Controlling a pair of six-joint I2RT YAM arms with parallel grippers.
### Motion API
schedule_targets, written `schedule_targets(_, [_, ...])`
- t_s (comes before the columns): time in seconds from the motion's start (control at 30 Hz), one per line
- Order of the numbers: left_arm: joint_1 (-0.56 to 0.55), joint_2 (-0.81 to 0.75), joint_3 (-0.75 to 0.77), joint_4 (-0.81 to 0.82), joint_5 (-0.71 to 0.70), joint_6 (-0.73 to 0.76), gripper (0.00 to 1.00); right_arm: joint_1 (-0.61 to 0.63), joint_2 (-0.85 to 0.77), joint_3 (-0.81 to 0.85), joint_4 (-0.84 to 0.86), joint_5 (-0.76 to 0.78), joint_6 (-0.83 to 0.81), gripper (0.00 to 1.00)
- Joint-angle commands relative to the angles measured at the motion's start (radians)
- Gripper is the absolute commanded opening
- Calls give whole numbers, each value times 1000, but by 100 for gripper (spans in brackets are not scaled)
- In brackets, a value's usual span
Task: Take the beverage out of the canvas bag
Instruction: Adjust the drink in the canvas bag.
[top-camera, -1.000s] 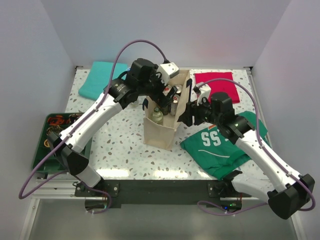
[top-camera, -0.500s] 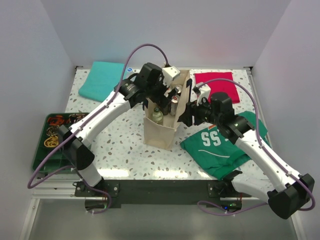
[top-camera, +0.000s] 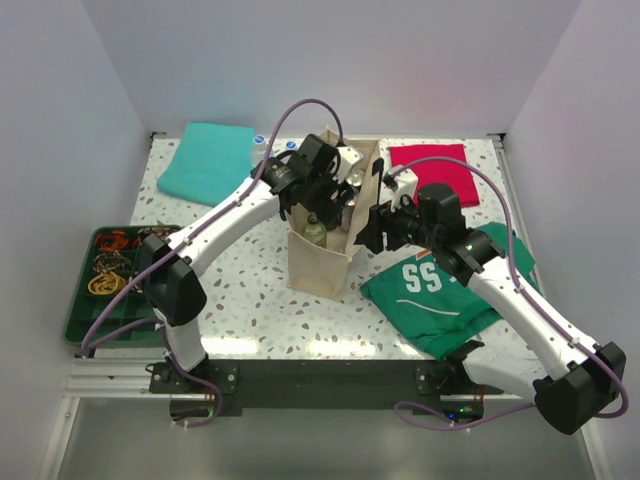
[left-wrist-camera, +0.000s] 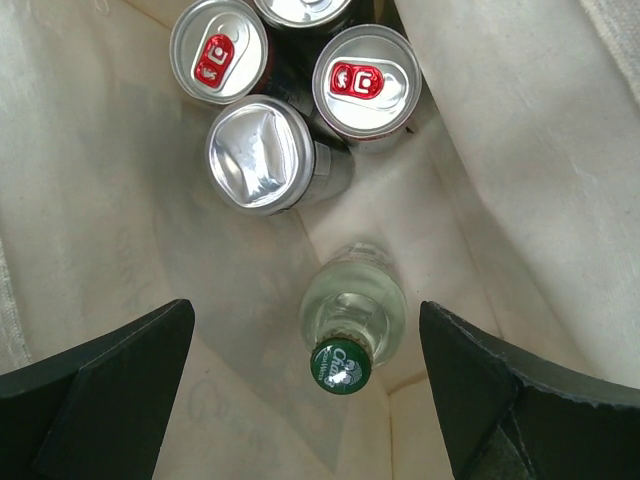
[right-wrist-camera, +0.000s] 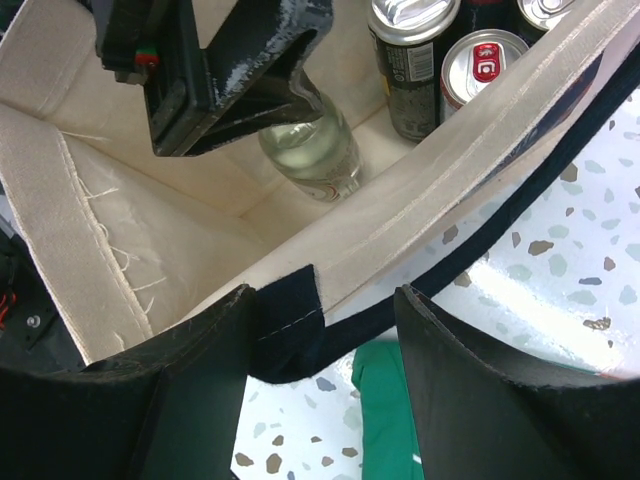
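The beige canvas bag (top-camera: 322, 262) stands upright mid-table. Inside it are a clear glass bottle (left-wrist-camera: 352, 300) with a green cap and four silver-topped cans (left-wrist-camera: 365, 82), clustered beyond the bottle. My left gripper (left-wrist-camera: 307, 325) is open inside the bag's mouth, one finger on each side of the bottle and above its cap, touching nothing. From above it shows at the bag's top (top-camera: 325, 195). My right gripper (right-wrist-camera: 325, 300) is open and straddles the bag's right rim where the navy strap (right-wrist-camera: 290, 320) is sewn on. One finger is inside the bag, the other outside with a gap.
A teal cloth (top-camera: 205, 160) lies at the back left and a red cloth (top-camera: 432, 170) at the back right. A green jersey (top-camera: 445, 285) lies under the right arm. A dark green tray (top-camera: 80, 300) of small items sits at the left edge.
My left gripper has dropped from above the bag into its mouth, over the bottle. The right gripper has stayed on the rim.
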Motion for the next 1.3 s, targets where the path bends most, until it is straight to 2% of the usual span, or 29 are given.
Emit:
schedule_targets(0.0, [1,27,40,-32,24,-17,100,4,9,15,16,-10,-26,61])
schedule_targets(0.13, [1,47,14,-28,78,-9,100,4,12,15,20,-13,-26,61])
schedule_targets(0.6, [6,90,-33,1,81,-40,100,3,4,14,18,-18,-22,61])
schedule_targets(0.9, [11,57,-63,40,152,-46,100,4,14,23,15,-21,-23,61])
schedule_targets(1.27, [15,33,-69,41,160,-53,98,4,-3,19,16,-16,-11,61])
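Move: The green-capped bottle stands in the canvas bag, its middle about 2 cm back from the left hand, level sideways and some 12 cm below; its cap is much closer. From the left hand, the dented can is about 7 cm ahead, 2 cm right, and the nearest red-tab can 8 cm ahead, 8 cm right, both some 15 cm down. From the right hand, at the bag's rim, the bottle is about 11 cm left, 1 cm ahead and 14 cm below. Lower the left gripper about 6 cm into the canvas bag, in two steps with a short pause between, easing back some 2 cm, and tip the fingers about 10 degrees steeper downward. Keep them wide open, bringing them down around the bottle's neck; contact with the glass can't be seen. ##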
